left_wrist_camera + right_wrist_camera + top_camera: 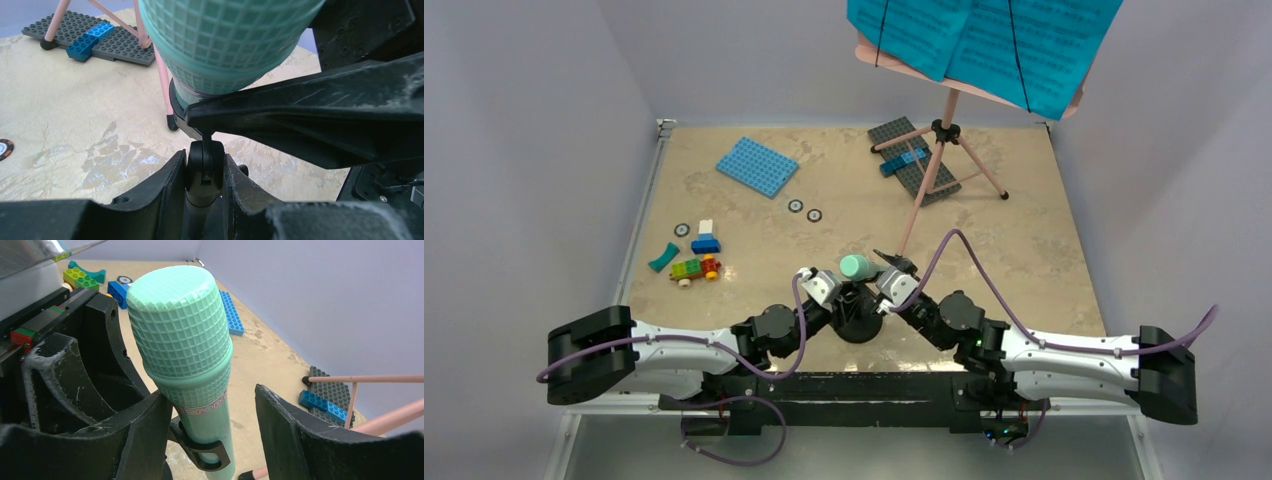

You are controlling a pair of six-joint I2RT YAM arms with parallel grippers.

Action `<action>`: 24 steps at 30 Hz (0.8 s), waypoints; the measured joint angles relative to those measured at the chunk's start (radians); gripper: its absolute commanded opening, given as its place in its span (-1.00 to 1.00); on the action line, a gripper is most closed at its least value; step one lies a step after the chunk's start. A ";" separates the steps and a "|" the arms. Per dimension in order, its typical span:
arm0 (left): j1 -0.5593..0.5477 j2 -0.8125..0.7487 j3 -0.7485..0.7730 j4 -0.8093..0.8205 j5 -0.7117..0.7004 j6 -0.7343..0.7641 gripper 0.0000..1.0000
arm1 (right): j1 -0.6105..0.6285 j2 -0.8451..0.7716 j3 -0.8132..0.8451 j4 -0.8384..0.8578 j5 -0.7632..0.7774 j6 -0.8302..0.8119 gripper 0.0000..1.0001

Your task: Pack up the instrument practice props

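Note:
The mint-green toy microphone (856, 266) sits tilted in the clip of the small black mic stand (858, 322) at the near middle of the table. My left gripper (205, 172) is shut on the stand's black post just under the clip. My right gripper (210, 395) is open around the microphone (182, 340); its left finger touches the head's lower edge and the right finger stands apart. The pink tripod music stand (936, 165) is at the back right, with cyan sheet-music pages (984, 40) on its board.
A grey baseplate (891, 133) with a blue brick (904, 160) lies under the tripod's legs. A blue baseplate (757, 166) lies at the back left, small coloured bricks (696, 255) at the left, and two round discs (804, 210) mid-table. Walls close in on three sides.

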 measured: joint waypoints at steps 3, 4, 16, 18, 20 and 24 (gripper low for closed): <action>0.000 0.000 0.000 0.000 0.002 0.000 -1.00 | -0.012 0.021 0.006 0.001 -0.016 0.000 0.21; 0.000 0.000 0.000 -0.001 0.002 0.000 -1.00 | -0.015 0.028 0.010 0.002 -0.020 -0.001 0.14; 0.000 0.000 0.006 -0.013 -0.004 0.000 -1.00 | -0.026 0.074 0.032 0.004 -0.038 -0.019 -1.00; 0.000 0.000 0.007 -0.014 -0.004 -0.001 -1.00 | -0.024 0.074 0.038 -0.008 -0.027 -0.018 -1.00; 0.000 0.000 0.007 -0.015 -0.008 -0.004 -1.00 | -0.024 0.073 0.050 -0.031 -0.017 -0.014 -1.00; -0.002 0.002 0.011 -0.019 -0.014 -0.008 -1.00 | -0.015 0.061 0.066 -0.069 0.031 -0.013 -1.00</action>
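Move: The microphone, tilted in its clip, has its middle roughly 1 cm ahead of the right hand, 2 cm left and 3 cm below; the clip is about level, 1 cm left and 5 cm down. The stand base sits some 2 cm back, 1 cm left and 22 cm lower, and the nearest music-stand foot about 10 cm ahead, 7 cm right at table height. From the left hand, still pinching the stand's neck, the microphone is about 2 cm ahead, 2 cm right and 6 cm above. The right hand eases left and down by about 1 cm, and slightly forward, to bring its open fingers around the microphone, and closes them by a third of their opening to pinch its body just below the head, above the clip. With the microphone gripped it then works gently forward and back to the right, about half a centimetre each way, with a slight rise and hardly any turn, while the left hand stays put and keeps its pinch on the stand's neck just under the clip. ##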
